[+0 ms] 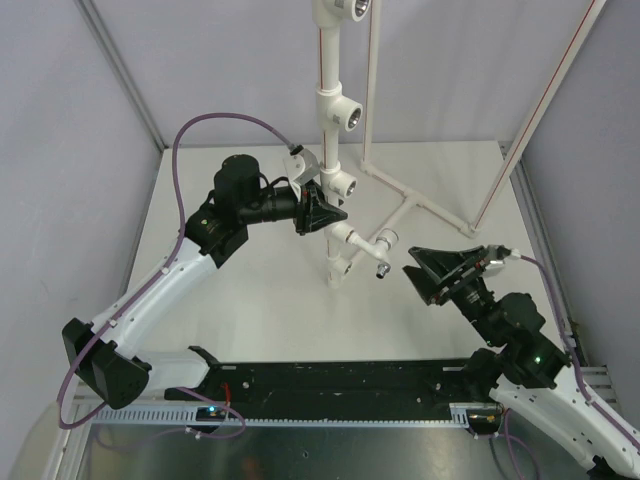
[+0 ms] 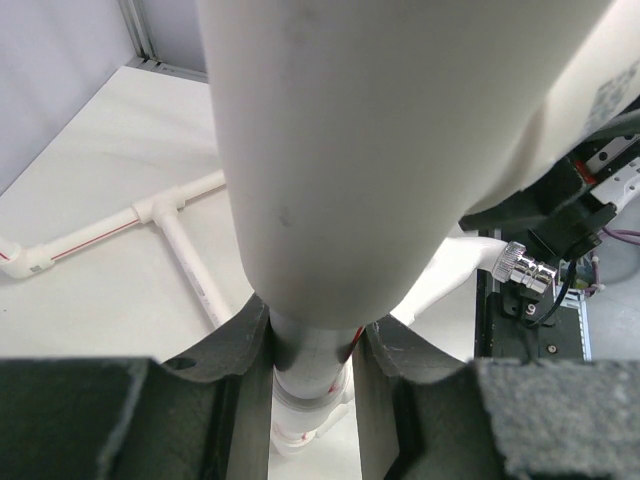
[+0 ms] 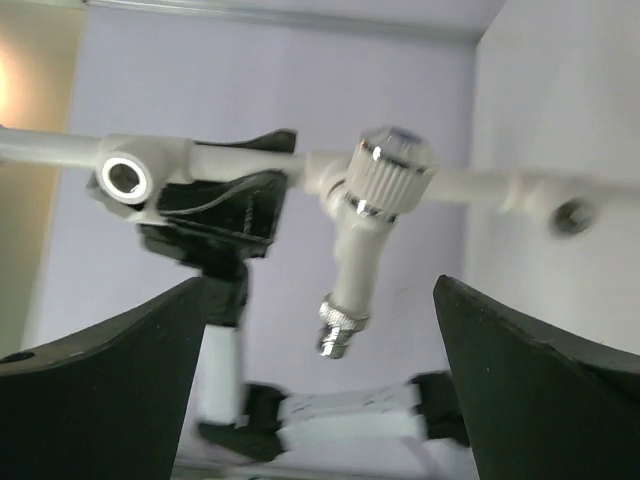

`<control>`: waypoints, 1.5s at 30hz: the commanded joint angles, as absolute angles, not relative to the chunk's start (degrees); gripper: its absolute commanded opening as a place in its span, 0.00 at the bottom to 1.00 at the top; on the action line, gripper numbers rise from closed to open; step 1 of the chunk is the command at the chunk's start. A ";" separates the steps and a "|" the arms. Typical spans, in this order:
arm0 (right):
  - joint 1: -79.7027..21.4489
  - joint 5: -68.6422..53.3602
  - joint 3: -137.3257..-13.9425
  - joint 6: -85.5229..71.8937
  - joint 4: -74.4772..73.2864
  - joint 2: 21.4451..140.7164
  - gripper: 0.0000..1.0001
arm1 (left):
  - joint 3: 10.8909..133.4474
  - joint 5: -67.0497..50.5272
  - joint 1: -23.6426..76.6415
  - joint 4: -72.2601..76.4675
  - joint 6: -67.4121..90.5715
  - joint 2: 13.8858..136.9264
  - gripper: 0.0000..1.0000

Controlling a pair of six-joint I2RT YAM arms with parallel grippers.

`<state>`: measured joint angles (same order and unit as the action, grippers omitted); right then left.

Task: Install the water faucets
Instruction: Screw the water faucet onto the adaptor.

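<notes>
One of the water faucets (image 1: 365,245) sticks out sideways from a low socket of the upright white pipe frame (image 1: 328,130). In the right wrist view this faucet (image 3: 365,235) shows its ribbed knob and its metal spout end pointing down. My right gripper (image 1: 410,260) (image 3: 320,290) is open just right of the faucet, both fingers clear of it and nothing between them. My left gripper (image 1: 325,212) (image 2: 310,350) is shut on the vertical pipe (image 2: 310,345), just above the faucet. The spout's metal tip (image 2: 525,268) appears at the right of the left wrist view.
Empty tee sockets (image 1: 355,115) (image 1: 348,185) sit higher on the pipe, one open socket (image 3: 125,178) beside the left gripper. The frame's horizontal legs (image 1: 410,205) lie on the white table behind. A black rail (image 1: 340,385) runs along the near edge. Walls close in left and right.
</notes>
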<state>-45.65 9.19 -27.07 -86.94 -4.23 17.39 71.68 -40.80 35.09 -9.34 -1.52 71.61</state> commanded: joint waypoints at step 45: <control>-48.82 -8.36 -34.09 64.76 9.68 37.99 0.38 | 71.32 -41.94 35.87 -16.83 4.13 74.01 0.16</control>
<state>-50.24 -10.76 -31.79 70.65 4.67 37.12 71.70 -40.84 35.14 -9.13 -1.50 71.77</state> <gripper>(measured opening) 0.524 0.334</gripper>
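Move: Just off the right hand's open fingers, the water faucet's outer end lies about 4 cm ahead, 5 cm to the left and 2 cm lower. The adaptor is on the upright pipe some 7 cm ahead and 12 cm left, at much the same height as the faucet; a lower tee sits about 8 cm ahead, 13 cm left and 18 cm down. From the left hand the faucet end is roughly 6 cm back, 9 cm right and 6 cm below. Unwinding for a fresh grip, the open right hand first swings about 6 cm right, away from the water faucet, dipping slightly, then comes back some 11 cm left to its outer end, with a forward push at the finish. Meanwhile the wrist rolls some 160 degrees, counter-clockwise seen from behind the hand; late on, the fingers close to about half, either side of the chrome end. The left hand keeps its hold on the upright pipe. ##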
